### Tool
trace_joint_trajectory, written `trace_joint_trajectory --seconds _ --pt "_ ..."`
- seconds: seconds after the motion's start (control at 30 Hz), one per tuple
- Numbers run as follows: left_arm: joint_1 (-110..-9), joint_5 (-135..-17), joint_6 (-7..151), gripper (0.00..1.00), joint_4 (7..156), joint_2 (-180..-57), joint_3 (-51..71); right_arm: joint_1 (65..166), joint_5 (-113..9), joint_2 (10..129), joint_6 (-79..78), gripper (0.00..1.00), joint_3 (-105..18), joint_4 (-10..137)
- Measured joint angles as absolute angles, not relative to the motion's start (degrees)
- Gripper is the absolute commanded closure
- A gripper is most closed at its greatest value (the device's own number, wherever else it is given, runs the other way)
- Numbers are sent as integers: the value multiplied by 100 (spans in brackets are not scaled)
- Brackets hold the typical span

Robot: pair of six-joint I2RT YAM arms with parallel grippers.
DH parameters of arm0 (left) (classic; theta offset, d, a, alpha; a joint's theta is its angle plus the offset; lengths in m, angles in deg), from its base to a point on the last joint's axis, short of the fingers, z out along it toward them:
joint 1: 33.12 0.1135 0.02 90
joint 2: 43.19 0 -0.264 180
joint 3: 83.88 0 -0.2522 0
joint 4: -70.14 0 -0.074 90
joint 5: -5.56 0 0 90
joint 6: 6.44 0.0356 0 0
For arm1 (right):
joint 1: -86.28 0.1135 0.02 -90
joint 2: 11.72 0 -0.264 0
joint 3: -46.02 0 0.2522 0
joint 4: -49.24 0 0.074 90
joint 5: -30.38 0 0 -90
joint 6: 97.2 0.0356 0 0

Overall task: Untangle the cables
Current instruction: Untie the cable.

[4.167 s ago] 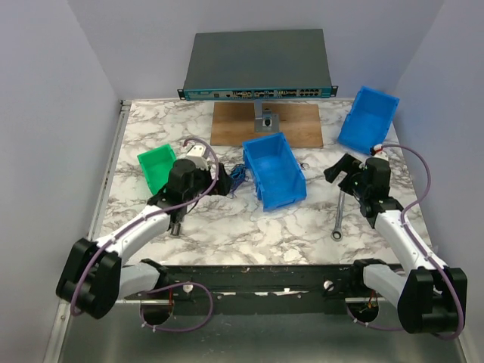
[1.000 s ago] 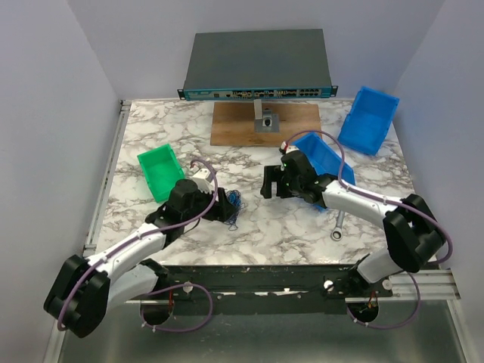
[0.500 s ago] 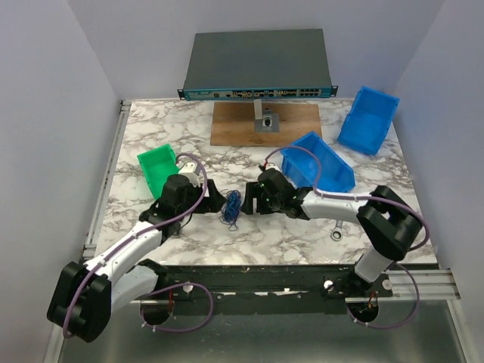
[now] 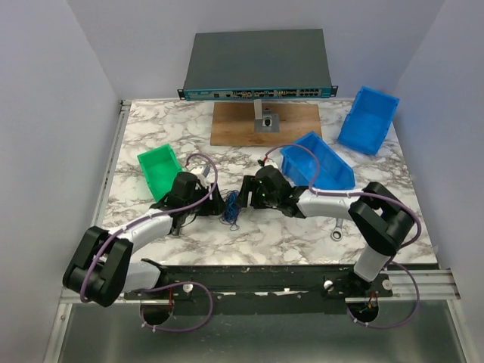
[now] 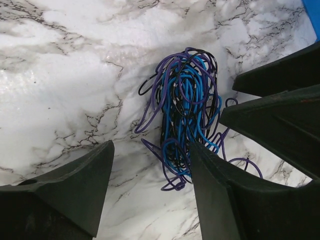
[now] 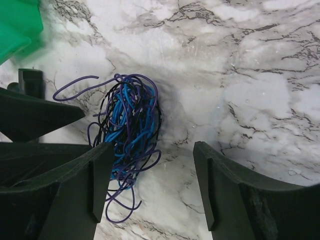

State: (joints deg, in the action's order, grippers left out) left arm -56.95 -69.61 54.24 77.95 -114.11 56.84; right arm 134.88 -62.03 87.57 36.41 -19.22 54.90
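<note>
The cables (image 4: 231, 207) are a small tangle of thin blue, purple and black wires lying on the marble table (image 4: 265, 234), between my two grippers. My left gripper (image 4: 215, 204) is open and reaches in from the left. In the left wrist view the cables (image 5: 184, 107) lie just ahead of that gripper (image 5: 150, 150), with the low loops against its right finger. My right gripper (image 4: 245, 195) is open and comes in from the right. In the right wrist view the cables (image 6: 127, 125) sit beside the left finger of that gripper (image 6: 152, 147). Neither gripper holds the wires.
A green bin (image 4: 160, 169) stands behind the left arm. One blue bin (image 4: 318, 162) lies tipped behind the right arm, another (image 4: 368, 119) at the far right. A wrench (image 4: 338, 227) lies near the right arm. A network switch (image 4: 259, 64) sits above a wooden board (image 4: 257, 125) at the back.
My right gripper has swept left from beside the blue bin up to the tangle. The left gripper let the wires lie, drew back, then came close again.
</note>
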Motion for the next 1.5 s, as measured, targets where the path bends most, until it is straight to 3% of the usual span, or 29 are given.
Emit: trace_joint_trajectory --seconds 0.07,0.43,0.53,0.57,0.6,0.73,0.93,1.43,1.5 --pt "-5695 -6910 5439 40 7758 -11584 5630 13488 -6218 8689 3672 31 -1822 5444" --pt "-5684 -6703 5461 47 7670 -12117 5278 13523 -6013 9080 3779 67 -1922 5241" --pt "-5684 -6572 5474 49 7664 -12305 5168 13542 -5969 9124 3792 89 -1922 5208" --pt "-5686 -6519 5487 57 7666 -12362 5131 13542 -5963 9131 3783 98 -1922 5195" --pt "-5686 -6469 5498 63 7666 -12401 5107 13544 -5954 9137 3779 99 -1922 5188" --pt "-5686 -6200 5566 100 7627 -12534 5035 13544 -5952 9146 3790 99 -1903 5169" --pt "-5686 -6027 5653 100 7651 -12615 4943 13547 -6155 8978 3777 99 -1684 5169" --pt "-5726 -6799 5596 100 7249 -10930 5706 13610 -8944 7104 3716 99 -1684 7195" --pt "-5737 -6838 5581 100 7148 -10823 5780 13632 -8975 7004 3696 89 -1682 7265"
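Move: The tangled cable bundle lies between the two hands, its middle about 4 cm to the left hand's right, roughly level with it fore and aft and 2 cm lower. From the right hand that middle is some 4 cm left, about 1 cm back and 2 cm below. The green box stands roughly 21 cm left and 13 cm ahead of the left hand, the large blue box about 25 cm right and 15 cm ahead of the right hand, both boxes' middles about 1 cm below the hands. Both grippers shut on strands at opposite sides of the bundle: the right hand sinks about 2 cm and pinches first, the left slides some 3 cm right into the bundle and closes just after. Keeping their grip, they draw apart, the right hand sweeping about 11 cm right and 8 cm up while turning some 20 degrees clockwise, the left rising about 5 cm and easing 2 cm back left. ##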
